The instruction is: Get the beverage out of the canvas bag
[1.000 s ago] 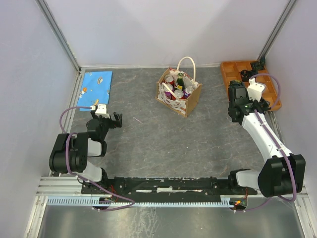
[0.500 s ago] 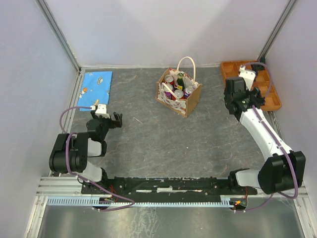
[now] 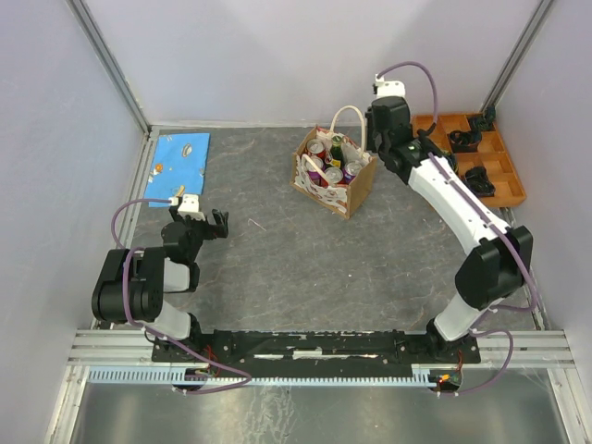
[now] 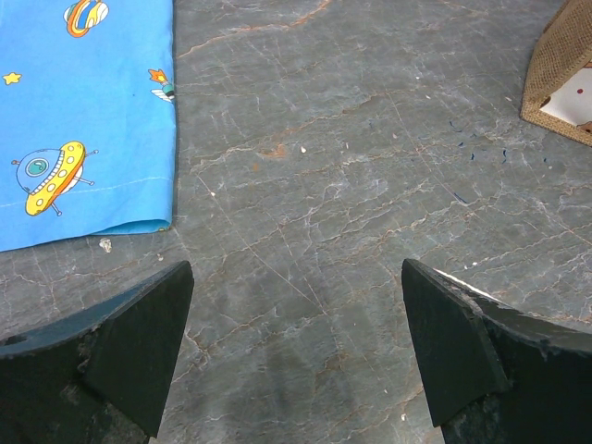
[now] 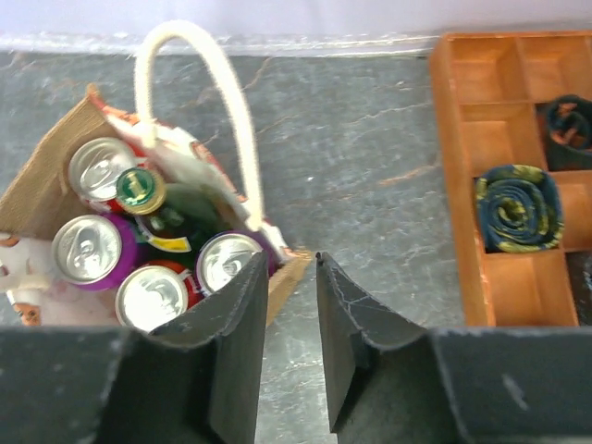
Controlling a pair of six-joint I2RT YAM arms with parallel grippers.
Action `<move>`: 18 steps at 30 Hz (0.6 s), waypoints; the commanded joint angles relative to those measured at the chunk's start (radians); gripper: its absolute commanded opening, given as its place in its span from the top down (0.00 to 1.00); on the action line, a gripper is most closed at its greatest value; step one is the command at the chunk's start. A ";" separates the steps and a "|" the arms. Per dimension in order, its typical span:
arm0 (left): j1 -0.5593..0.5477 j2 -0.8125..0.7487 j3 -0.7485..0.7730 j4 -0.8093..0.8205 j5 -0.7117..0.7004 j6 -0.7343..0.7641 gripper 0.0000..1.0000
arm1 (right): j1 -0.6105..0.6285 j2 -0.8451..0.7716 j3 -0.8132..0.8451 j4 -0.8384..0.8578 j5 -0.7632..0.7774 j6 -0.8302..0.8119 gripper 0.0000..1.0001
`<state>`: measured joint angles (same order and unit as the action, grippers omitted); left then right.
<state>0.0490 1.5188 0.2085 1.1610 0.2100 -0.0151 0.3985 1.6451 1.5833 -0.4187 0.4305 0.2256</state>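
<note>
The tan canvas bag (image 3: 362,186) with white looped handles (image 3: 349,113) stands at the back middle of the table. It holds several drink cans (image 3: 333,174) and a dark green bottle (image 3: 338,148). In the right wrist view the cans (image 5: 88,248) and the bottle (image 5: 141,188) show from above, beside one white handle (image 5: 231,120). My right gripper (image 3: 373,137) hovers at the bag's right edge. Its jaws (image 5: 291,261) stand a narrow gap apart and hold nothing. My left gripper (image 3: 209,222) is wide open and empty (image 4: 296,277) low over the table at the left. A bag corner (image 4: 564,74) shows there.
An orange compartment tray (image 3: 442,127) with dark rolled items (image 5: 518,205) stands at the back right, right of the bag. A blue patterned cloth (image 3: 180,157) lies at the back left, also in the left wrist view (image 4: 83,111). Walls close the sides and back.
My right arm has swung left from over the orange tray to the right edge of the bag. The left arm has not moved.
</note>
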 commanded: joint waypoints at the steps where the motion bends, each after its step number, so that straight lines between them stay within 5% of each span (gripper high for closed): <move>1: 0.003 0.000 0.009 0.053 -0.018 0.017 0.01 | 0.039 0.047 0.061 0.006 -0.093 -0.036 0.64; 18: 0.003 0.002 0.008 0.055 -0.019 0.016 0.01 | 0.069 0.264 0.147 -0.075 -0.134 0.030 0.34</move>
<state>0.0490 1.5188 0.2085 1.1610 0.2100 -0.0151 0.4667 1.8919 1.6699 -0.4881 0.2634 0.2417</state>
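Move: The right-hand purple can in the canvas bag lies about 20 cm below the right hand, some 5 cm to its left and 3 cm ahead. Of its neighbours at similar depth, the front red can is 11 cm left and 1 cm ahead of the hand, the green bottle about 9 cm left and 8 cm ahead. From the left hand the purple can is roughly 36 cm right, 13 cm ahead and about level. Towards the purple can at the bag's right side comes the right hand, swinging left first and then mostly sinking, in all about 10 cm down and 7 cm left. On the way the half-shut fingers spread wider, while the wrist tips them some 15 degrees further down and turns a little counter-clockwise; no touch is seen. ##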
